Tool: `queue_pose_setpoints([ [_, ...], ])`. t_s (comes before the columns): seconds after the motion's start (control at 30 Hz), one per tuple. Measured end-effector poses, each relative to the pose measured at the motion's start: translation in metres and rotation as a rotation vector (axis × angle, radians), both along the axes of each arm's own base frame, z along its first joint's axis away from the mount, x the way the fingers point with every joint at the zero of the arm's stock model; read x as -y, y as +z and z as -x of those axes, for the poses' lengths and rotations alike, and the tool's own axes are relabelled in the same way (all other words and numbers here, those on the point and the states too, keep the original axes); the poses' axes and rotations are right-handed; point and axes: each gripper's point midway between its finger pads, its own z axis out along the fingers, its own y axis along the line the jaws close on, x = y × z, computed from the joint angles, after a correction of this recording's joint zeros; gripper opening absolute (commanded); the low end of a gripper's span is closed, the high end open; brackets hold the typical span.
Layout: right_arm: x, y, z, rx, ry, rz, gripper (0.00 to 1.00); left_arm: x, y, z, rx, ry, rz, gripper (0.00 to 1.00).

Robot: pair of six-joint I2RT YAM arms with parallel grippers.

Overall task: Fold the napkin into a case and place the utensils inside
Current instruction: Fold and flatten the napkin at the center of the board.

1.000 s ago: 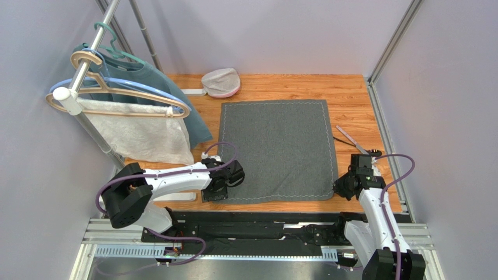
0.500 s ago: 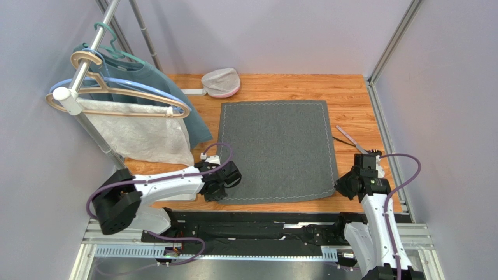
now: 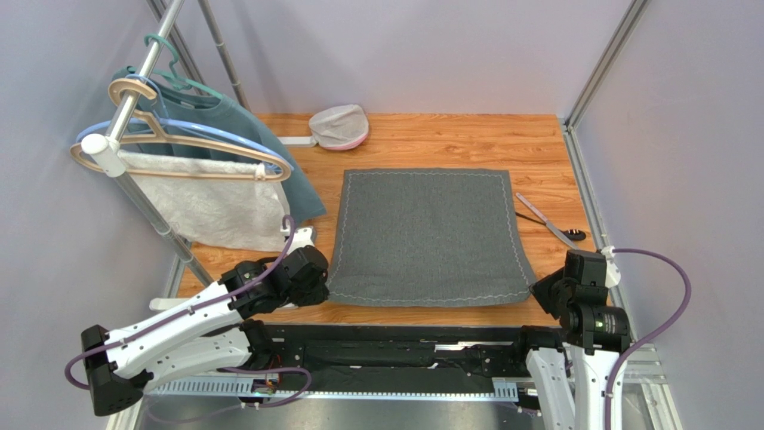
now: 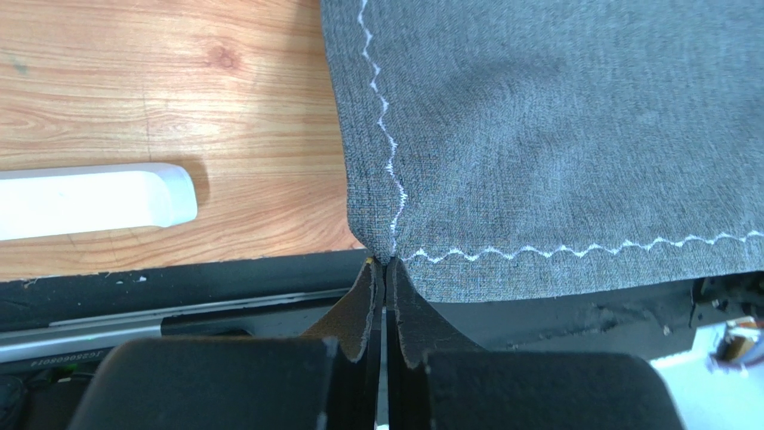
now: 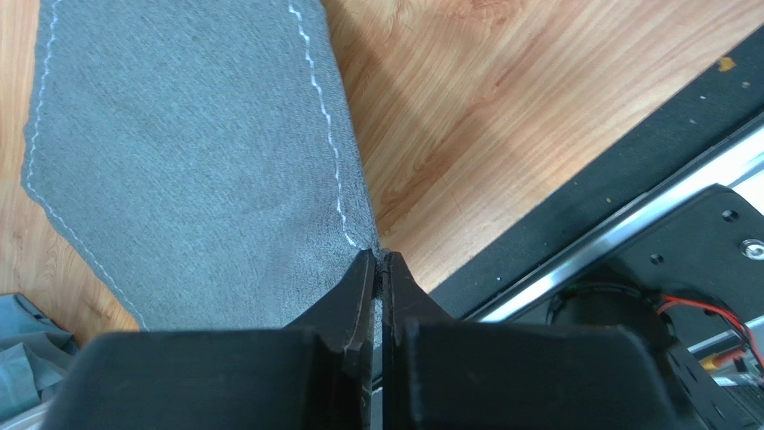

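Observation:
The dark grey napkin (image 3: 426, 235) lies spread on the wooden table, its near edge lifted by both arms. My left gripper (image 3: 323, 285) is shut on the napkin's near left corner; in the left wrist view its gripper (image 4: 386, 262) pinches the cloth (image 4: 556, 134) right where the pale stitching turns. My right gripper (image 3: 538, 291) is shut on the near right corner, and the right wrist view shows its gripper (image 5: 378, 256) closed on the cloth (image 5: 197, 161). The utensils lie right of the napkin: a silver piece (image 3: 542, 218) and a black one (image 3: 574, 236).
A rack at the left carries hangers with a teal garment (image 3: 269, 152) and a white towel (image 3: 220, 210). A white and pink rounded thing (image 3: 339, 125) sits at the table's back. A white bar (image 4: 90, 202) lies by the near left corner. The black base rail (image 3: 403, 345) runs along the near edge.
My left gripper has shut on the near left corner. Both arms have risen, lifting the napkin's near edge and pulling its far edge nearer.

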Motion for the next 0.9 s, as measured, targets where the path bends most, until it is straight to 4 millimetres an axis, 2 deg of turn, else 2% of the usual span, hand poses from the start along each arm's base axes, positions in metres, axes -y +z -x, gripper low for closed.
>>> queue_pose_setpoints([
  [0.13,0.001,0.008,0.008,0.011,0.014,0.023,0.0,-0.001,0.008,0.003,0.022,-0.049,0.014,0.0],
  [0.23,0.001,0.017,0.007,0.032,0.049,0.041,0.0,0.0,0.028,0.001,0.066,-0.09,0.027,0.0],
  [0.3,0.0,0.028,0.005,0.053,0.079,0.057,0.0,0.005,0.052,-0.005,0.122,-0.12,0.049,0.0],
  [0.4,-0.002,0.059,-0.008,0.123,0.138,0.086,0.0,0.015,0.112,-0.02,0.261,-0.172,0.099,0.0],
  [0.5,-0.006,0.11,-0.022,0.238,0.207,0.119,0.0,0.023,0.185,-0.035,0.427,-0.221,0.145,0.0],
  [0.6,-0.012,0.18,-0.03,0.412,0.276,0.171,0.0,0.023,0.257,-0.044,0.592,-0.249,0.185,0.0],
  [0.63,-0.014,0.198,-0.029,0.457,0.289,0.186,0.0,0.02,0.28,-0.044,0.647,-0.256,0.199,0.0],
  [0.7,-0.018,0.245,-0.02,0.591,0.324,0.231,0.0,0.01,0.32,-0.042,0.744,-0.262,0.232,0.0],
  [0.77,-0.024,0.288,-0.001,0.719,0.353,0.271,0.0,-0.001,0.354,-0.036,0.829,-0.271,0.264,0.0],
  [0.9,-0.032,0.354,0.042,0.947,0.374,0.338,0.0,-0.029,0.414,-0.016,0.979,-0.288,0.337,0.0],
])
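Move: Both closed grippers already hold the near corners of the napkin, about 10 cm above the table. From the left hand the napkin's middle lies some 16 cm ahead, 19 to the right and 9 lower, with the rack foot about 20 cm to its left, level with it front to back and 9 lower. From the right hand that same middle is about 17 ahead, 19 to the left and 10 lower; the utensils lie roughly 21 ahead, 8 to the right and 12 down. Lift the napkin high by its two near corners, both grippers staying shut on them: raise the left about 41 cm and the right some 35 cm, slowly at first, then fast. Let both drift a few centimetres forward on the way, then back, the right farther back, while tipping both sets of fingers up by about 55 degrees so they no longer point down. ##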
